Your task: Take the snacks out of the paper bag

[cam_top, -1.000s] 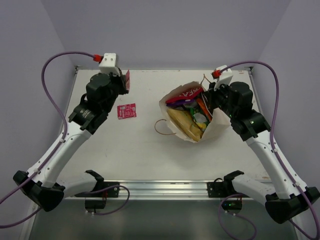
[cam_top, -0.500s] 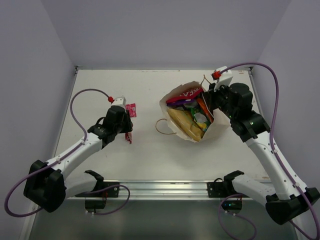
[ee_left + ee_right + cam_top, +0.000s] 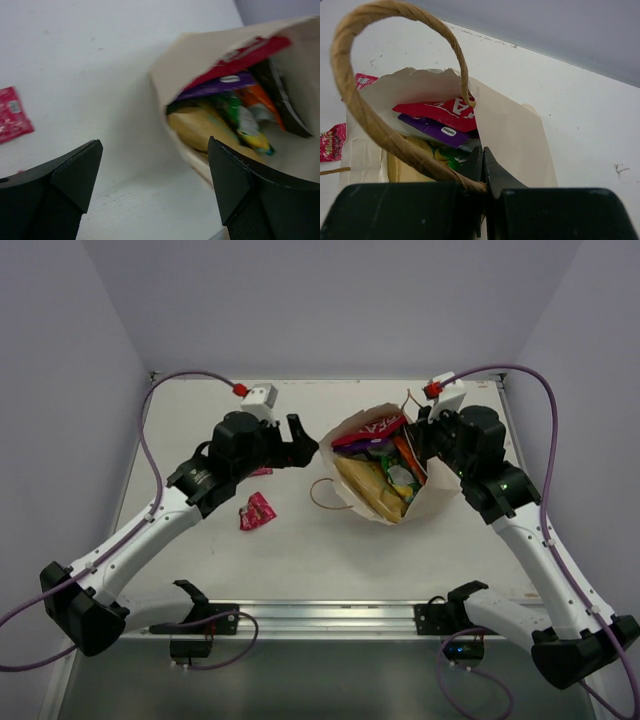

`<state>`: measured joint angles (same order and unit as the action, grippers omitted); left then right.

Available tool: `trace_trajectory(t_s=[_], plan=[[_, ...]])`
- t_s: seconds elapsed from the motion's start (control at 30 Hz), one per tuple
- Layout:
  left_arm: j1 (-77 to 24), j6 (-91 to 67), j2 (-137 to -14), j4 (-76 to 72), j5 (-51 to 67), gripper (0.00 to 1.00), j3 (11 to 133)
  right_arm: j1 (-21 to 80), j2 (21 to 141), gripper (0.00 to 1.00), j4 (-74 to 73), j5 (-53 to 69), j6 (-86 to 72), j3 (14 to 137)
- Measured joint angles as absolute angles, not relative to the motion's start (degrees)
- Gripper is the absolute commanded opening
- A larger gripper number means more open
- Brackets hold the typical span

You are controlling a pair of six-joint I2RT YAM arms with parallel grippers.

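The paper bag [image 3: 432,492] lies tilted in the middle right, mouth open toward the left. Snacks fill it: a red packet [image 3: 375,426], a purple one [image 3: 358,440], a tan-yellow chip bag [image 3: 368,485] and green and orange ones. My right gripper [image 3: 420,436] is shut on the bag's rim [image 3: 512,135] by its string handle [image 3: 350,100]. My left gripper [image 3: 305,438] is open and holds nothing, just left of the bag's mouth [image 3: 200,50]; its fingers [image 3: 75,170] frame bare table. A pink-red packet [image 3: 255,512] lies on the table.
Another pink packet [image 3: 263,472] peeks out from under my left arm; one shows in the left wrist view [image 3: 12,115]. The bag's second handle [image 3: 322,495] loops onto the table. Walls close the table at the back and sides.
My left gripper came down with a pink-red packet, opened and left it on the table, then swung right toward the bag's mouth. The right gripper and bag have not moved.
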<state>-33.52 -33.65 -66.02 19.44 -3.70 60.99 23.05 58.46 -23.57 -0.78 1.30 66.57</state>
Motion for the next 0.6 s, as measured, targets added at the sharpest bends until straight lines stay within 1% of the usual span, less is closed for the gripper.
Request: trace_trajectory(t_s=[0.1,0.17,0.27,0.4,0.47,0.6], plan=[[-42.5,-32.0,-70.5,18.4,-2.7,0.87,70.7,23.3,58.4,0.00,-24.0,-1.0,1.3,66.8],[-45.8,-29.6,-73.7,17.3,-1.7,0.82,74.6,23.6,58.4,0.00,-24.2,-1.0,1.4,66.8],[-47.4,-24.3,-78.2,16.4,0.2,0.77,77.4,23.7,58.4,0.00,-24.4,-1.0,1.5,66.8],[-48.5,-20.2,-85.3,16.5,3.2,0.73,80.1,23.9,58.3,0.00,-24.5,-1.0,1.5,66.8],[-49.2,-21.7,-88.6,16.8,4.9,0.70,81.3,24.0,58.3,0.00,-24.6,-1.0,1.5,66.9],[-51.0,-28.6,-92.6,16.4,6.3,0.67,81.4,24.1,58.0,0.00,-24.9,-1.0,1.5,66.9]])
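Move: The green packet in the bag's open mouth lies roughly 24 cm to the right of the left hand, about 3 cm back and 8 cm lower. The purple bar is some 16 cm right, 1 cm back and 6 cm down. The yellow pack is about 17 cm right, 7 cm back and 9 cm down. From the right hand, the green packet is about 5 cm left, 2 cm back and 9 cm below. Towards the green packet in the bag goes the empty left hand, swinging about 18 cm to the right and a little back, first rising some 7 cm, then sinking over the bag's left rim to just below its starting height. The wrist turns roughly 30 degrees clockwise and the wide-open fingers narrow by about a quarter. The right hand keeps its shut grip on the handle side of the bag. ##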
